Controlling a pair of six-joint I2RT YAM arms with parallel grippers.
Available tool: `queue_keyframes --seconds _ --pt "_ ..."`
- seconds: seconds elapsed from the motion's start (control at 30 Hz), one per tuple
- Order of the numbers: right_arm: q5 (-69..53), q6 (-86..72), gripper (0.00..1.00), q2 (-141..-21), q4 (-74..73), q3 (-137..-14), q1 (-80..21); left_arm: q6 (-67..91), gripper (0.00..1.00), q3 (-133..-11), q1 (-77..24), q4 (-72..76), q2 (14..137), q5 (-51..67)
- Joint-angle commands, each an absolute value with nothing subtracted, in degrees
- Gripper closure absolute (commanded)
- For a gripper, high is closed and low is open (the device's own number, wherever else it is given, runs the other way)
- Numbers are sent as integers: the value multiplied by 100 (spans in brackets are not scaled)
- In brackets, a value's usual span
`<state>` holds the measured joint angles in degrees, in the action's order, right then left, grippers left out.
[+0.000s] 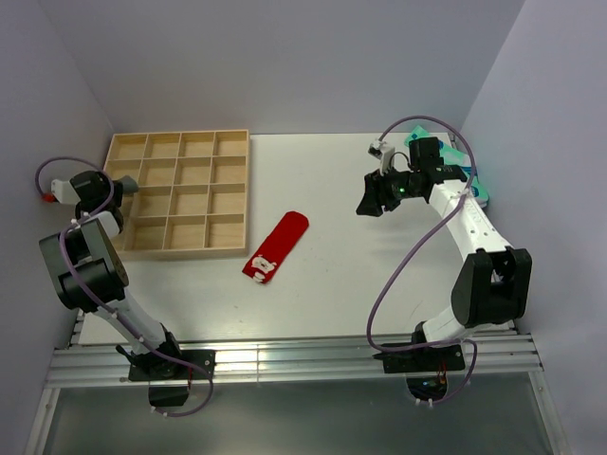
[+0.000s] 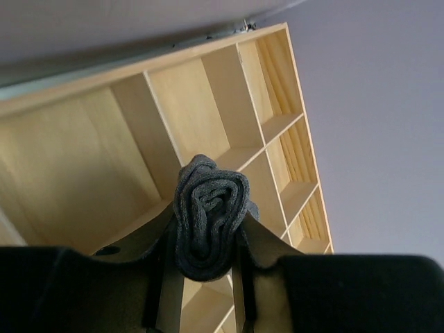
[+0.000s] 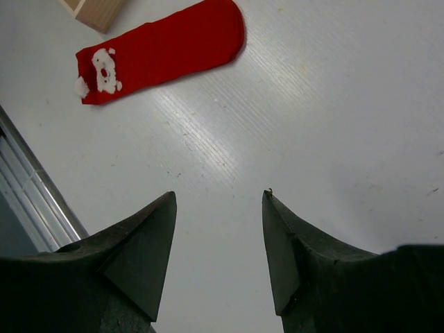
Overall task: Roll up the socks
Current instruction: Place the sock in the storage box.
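The dark grey sock [image 2: 208, 208] is rolled into a tight coil. My left gripper [image 2: 209, 220] is shut on it and holds it over the wooden compartment tray [image 2: 83, 159]. From above, the left gripper [image 1: 102, 188] sits at the tray's left edge, and the grey sock cannot be made out there. The red sock [image 1: 277, 245] with white markings lies flat on the table, just right of the tray's near corner. It also shows in the right wrist view as the red sock [image 3: 163, 50]. My right gripper [image 3: 218, 198] hangs open above bare table, well right of the red sock [image 1: 374, 201].
The wooden tray [image 1: 180, 194] with several compartments fills the back left of the table. Mint-green socks [image 1: 471, 163] lie at the right edge, partly behind the right arm. Grey walls enclose the left, back and right. A metal rail [image 1: 285, 360] runs along the near edge.
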<state>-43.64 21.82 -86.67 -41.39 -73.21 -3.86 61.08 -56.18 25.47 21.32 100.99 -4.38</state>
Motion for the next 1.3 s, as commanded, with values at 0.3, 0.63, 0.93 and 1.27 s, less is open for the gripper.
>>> queue_keyframes --seconds 0.3,0.63,0.93,1.27 --pt "-4579 2355 40 -8824 -4122 -7585 -369 5239 100 -5924 2566 1819 9976 -1169" --pt "-4553 2391 40 -8903 -4078 -7506 -387 4861 100 -6275 2566 1283 10344 -1477" --pt "-4526 2452 40 -8965 -4069 -7453 -396 4570 100 -7171 2566 177 11056 -1275" --pt "-4491 2496 41 -8947 -4069 -7383 -404 4755 100 -7259 2549 -252 11540 -1063"
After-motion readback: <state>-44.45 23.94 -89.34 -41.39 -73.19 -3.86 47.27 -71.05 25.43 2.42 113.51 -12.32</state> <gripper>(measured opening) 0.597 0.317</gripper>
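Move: The rolled gray sock is already in the left hand's fingers, bound for the box's leftmost compartment in the second row from the near side. Its middle lies level with the hand fore and aft, about 4 cm left and 11 cm below. The next compartment out is some 10 cm ahead and 4 cm left; the one beside it is level and about 8 cm right. From the right hand, the target is roughly 14 cm ahead, 74 cm left and 17 cm below. The left hand, fingers staying shut on the rolled gray sock, first drifts left and draws back a centimetre or two, then eases forward again as it sinks ever faster towards the leftmost compartment in the second row from the near side, ending about 7 cm lower and some 3 cm farther left. All the while the wrist tips the fingers downward by a bit over 20 degrees, bringing the sock's free end down into line with the opening beside the box's left wall. ##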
